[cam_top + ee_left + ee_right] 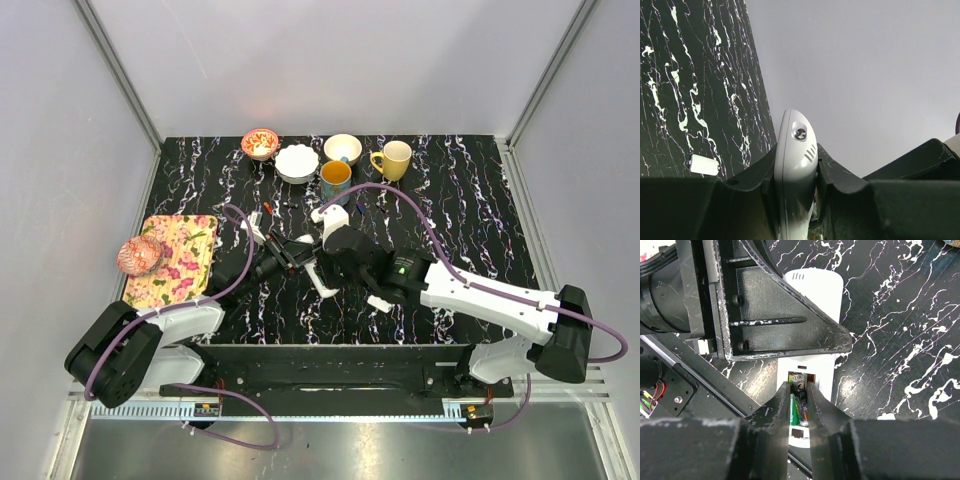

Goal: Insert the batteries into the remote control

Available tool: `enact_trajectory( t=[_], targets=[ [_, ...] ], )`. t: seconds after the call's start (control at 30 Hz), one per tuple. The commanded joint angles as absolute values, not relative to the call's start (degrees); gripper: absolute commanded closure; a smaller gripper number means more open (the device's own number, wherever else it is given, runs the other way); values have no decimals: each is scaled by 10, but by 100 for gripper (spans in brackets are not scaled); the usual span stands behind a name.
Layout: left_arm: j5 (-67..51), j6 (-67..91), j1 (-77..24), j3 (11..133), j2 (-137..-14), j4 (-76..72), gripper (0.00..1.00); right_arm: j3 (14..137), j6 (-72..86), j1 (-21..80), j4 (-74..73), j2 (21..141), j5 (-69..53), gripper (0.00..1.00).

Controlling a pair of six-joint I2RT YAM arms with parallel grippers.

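My left gripper (796, 150) is shut on the remote control (795, 165), a slim white bar pinched edge-on between its fingers. In the top view the remote control (322, 283) is held high over the middle of the table, with both grippers meeting at it. The right wrist view looks into its dark slot. A green battery (794, 410) lies in the slot, and a black battery (799, 379) lies beside it. My right gripper (798, 385) stands narrowly open, its fingers close on either side of the black battery. The left gripper's finger (775, 315) covers the middle of the remote control (812, 290).
A small white rectangular chip (380, 303) lies on the black marbled table near my right arm. Bowls (296, 162) and mugs (396, 159) stand along the back edge. A floral tray (185, 255) with a pink wrapped thing (139, 255) is at the left.
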State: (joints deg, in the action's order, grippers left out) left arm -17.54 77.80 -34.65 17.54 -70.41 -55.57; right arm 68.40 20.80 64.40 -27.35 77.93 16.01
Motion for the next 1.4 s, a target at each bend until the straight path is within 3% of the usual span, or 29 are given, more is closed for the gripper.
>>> enact_trajectory(
  t=[0.0,0.23,1.37],
  targets=[
    [-171,800,-349,196,-690,-654,100,695,224,646,-319,790,170,74],
    [-172,801,-348,196,-695,-661,100,693,236,646,-322,780,192,64],
    [-181,804,-350,191,-701,-666,100,684,237,646,-298,715,265,48]
  ],
)
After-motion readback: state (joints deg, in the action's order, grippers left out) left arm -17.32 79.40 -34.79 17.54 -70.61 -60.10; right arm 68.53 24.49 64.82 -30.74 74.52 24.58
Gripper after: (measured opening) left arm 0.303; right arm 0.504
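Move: The right hand's barely parted fingertips straddle the upper end of the loose dark battery, whose middle lies about 2 cm back, 1 cm right and 1 cm below the hand point. The green battery already in the remote sits some 3 cm back, level sideways and 1 cm below; the white cover lies about 6 cm back, 11 cm right and 12 cm below. From the left hand, gripping the remote's far part, the dark battery is about 5 cm back, 3 cm right and 1 cm below. The right hand at first stays nearly in place over the battery bay while its already parting fingers spread from about a quarter to half open, then backs off some 3 cm to its right, rising about 1.5 cm, drifting slightly forward and turning roughly 10 degrees clockwise, so that one fingertip ends close beside the dark battery's upper end and the other clear of the remote. The left hand keeps its hold on the remote and rises nearly 2 cm with it. ##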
